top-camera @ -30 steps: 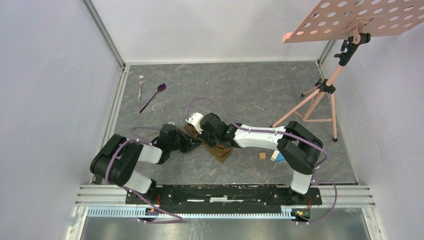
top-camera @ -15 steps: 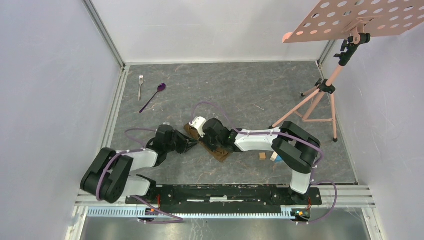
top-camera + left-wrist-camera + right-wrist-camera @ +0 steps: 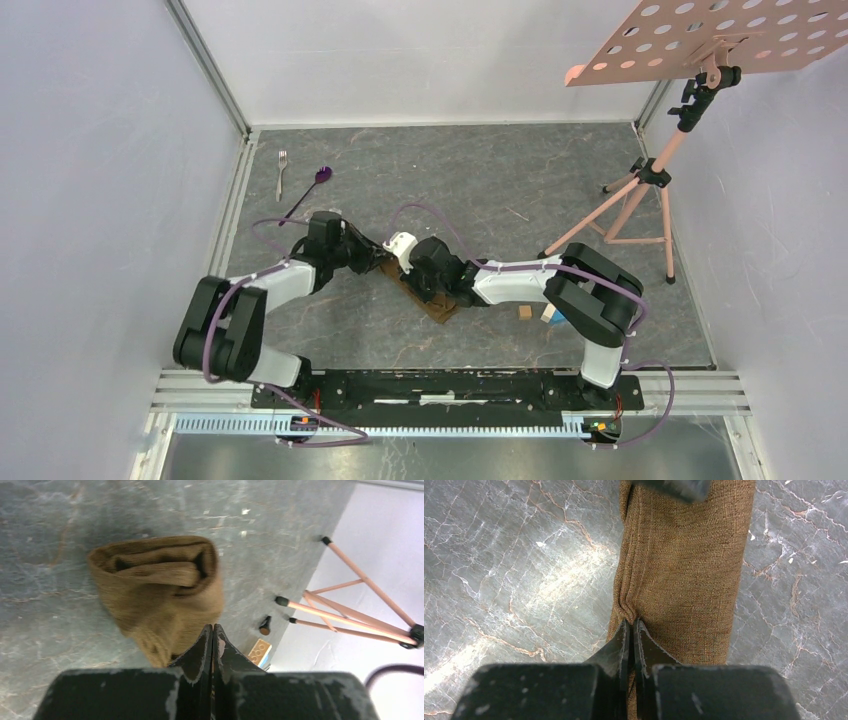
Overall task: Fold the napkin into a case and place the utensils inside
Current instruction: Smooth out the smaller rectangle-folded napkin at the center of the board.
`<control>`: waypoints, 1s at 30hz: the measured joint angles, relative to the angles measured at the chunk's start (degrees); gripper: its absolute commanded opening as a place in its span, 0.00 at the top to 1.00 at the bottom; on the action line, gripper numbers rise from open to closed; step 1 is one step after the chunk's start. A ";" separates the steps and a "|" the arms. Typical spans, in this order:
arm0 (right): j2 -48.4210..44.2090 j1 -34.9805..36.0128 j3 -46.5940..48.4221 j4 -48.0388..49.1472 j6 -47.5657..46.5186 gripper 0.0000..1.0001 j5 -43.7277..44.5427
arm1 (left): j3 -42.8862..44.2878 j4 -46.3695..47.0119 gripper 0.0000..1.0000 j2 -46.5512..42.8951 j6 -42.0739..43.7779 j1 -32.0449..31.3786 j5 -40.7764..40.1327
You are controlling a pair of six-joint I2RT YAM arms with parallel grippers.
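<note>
The napkin [image 3: 440, 305] lies on the table as a long narrow brown case [image 3: 684, 560], slanting between the two arms. My right gripper [image 3: 629, 622] [image 3: 410, 274] is shut on a puckered fold along its left edge. My left gripper [image 3: 213, 627] [image 3: 373, 258] is shut at the case's far end, where the open mouth [image 3: 155, 572] shows its layers; I see no cloth between those fingers. The fork [image 3: 282, 170] and the purple spoon [image 3: 310, 190] lie side by side at the far left, apart from both grippers.
A pink music stand on a tripod [image 3: 640, 200] fills the right rear, its legs [image 3: 350, 615] reaching toward the middle. A wooden block [image 3: 525, 312] and a blue one [image 3: 552, 314] lie near the right arm. Walls close in both sides.
The left arm swung away from the near side, carrying its gripper to the case's far end; it opened a little and shut again. The right gripper shifted slightly along the cloth.
</note>
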 measured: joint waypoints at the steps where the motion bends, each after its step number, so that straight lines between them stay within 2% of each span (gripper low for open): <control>1: -0.04 0.00 -0.07 0.09 0.09 0.94 0.00 | 0.00 -0.04 0.98 1.84 0.09 0.00 0.44; 4: -0.07 -0.09 -0.07 0.11 0.26 0.92 -0.11 | -0.04 -0.07 0.98 5.53 0.79 -0.02 0.70; 8: -0.17 -0.61 -0.09 0.07 0.61 0.79 -1.40 | 0.17 -1.44 0.98 8.41 4.76 0.11 0.02; 12: -0.59 -2.34 -0.15 -0.07 1.95 0.67 -6.27 | 2.49 -4.83 0.98 9.88 10.16 0.61 -1.09; 15: -1.44 -4.74 -0.24 0.00 4.09 0.62 -11.72 | 4.28 -6.84 0.98 10.45 13.73 0.92 -1.86; 21: -0.81 -9.42 0.24 3.74 10.10 0.63 -20.24 | 5.73 -8.55 0.98 10.43 18.29 1.66 -3.65; 26: 2.95 -9.62 0.07 10.93 16.02 0.65 -25.09 | 5.90 -8.79 0.98 10.43 19.06 1.66 -4.04; 30: 3.21 -9.51 -7.37 19.21 19.04 0.69 -26.93 | 5.90 -8.79 0.98 10.43 19.08 1.64 -4.22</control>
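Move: Beneath the shut left hand is the folded napkin, its middle some 4 cm back, 4 cm to the right and 7 cm down; the purple spoon lies about 15 cm ahead and 21 cm to the left. The right fingertips are already on the napkin's near edge, its middle roughly 3 cm ahead, 2 cm left and 1 cm below them. A wooden cube sits about 3 cm back and 22 cm to the right of that hand. Dropping about 6 cm onto the napkin's far-left part, the left hand then slides left and slightly forward at that height, rolling some 15 degrees, fingers shut. The right first holds its spot, then opens about a third, lifts clear with a small forward and left loop while tilting some 30 degrees, and comes back down beside the same edge. ##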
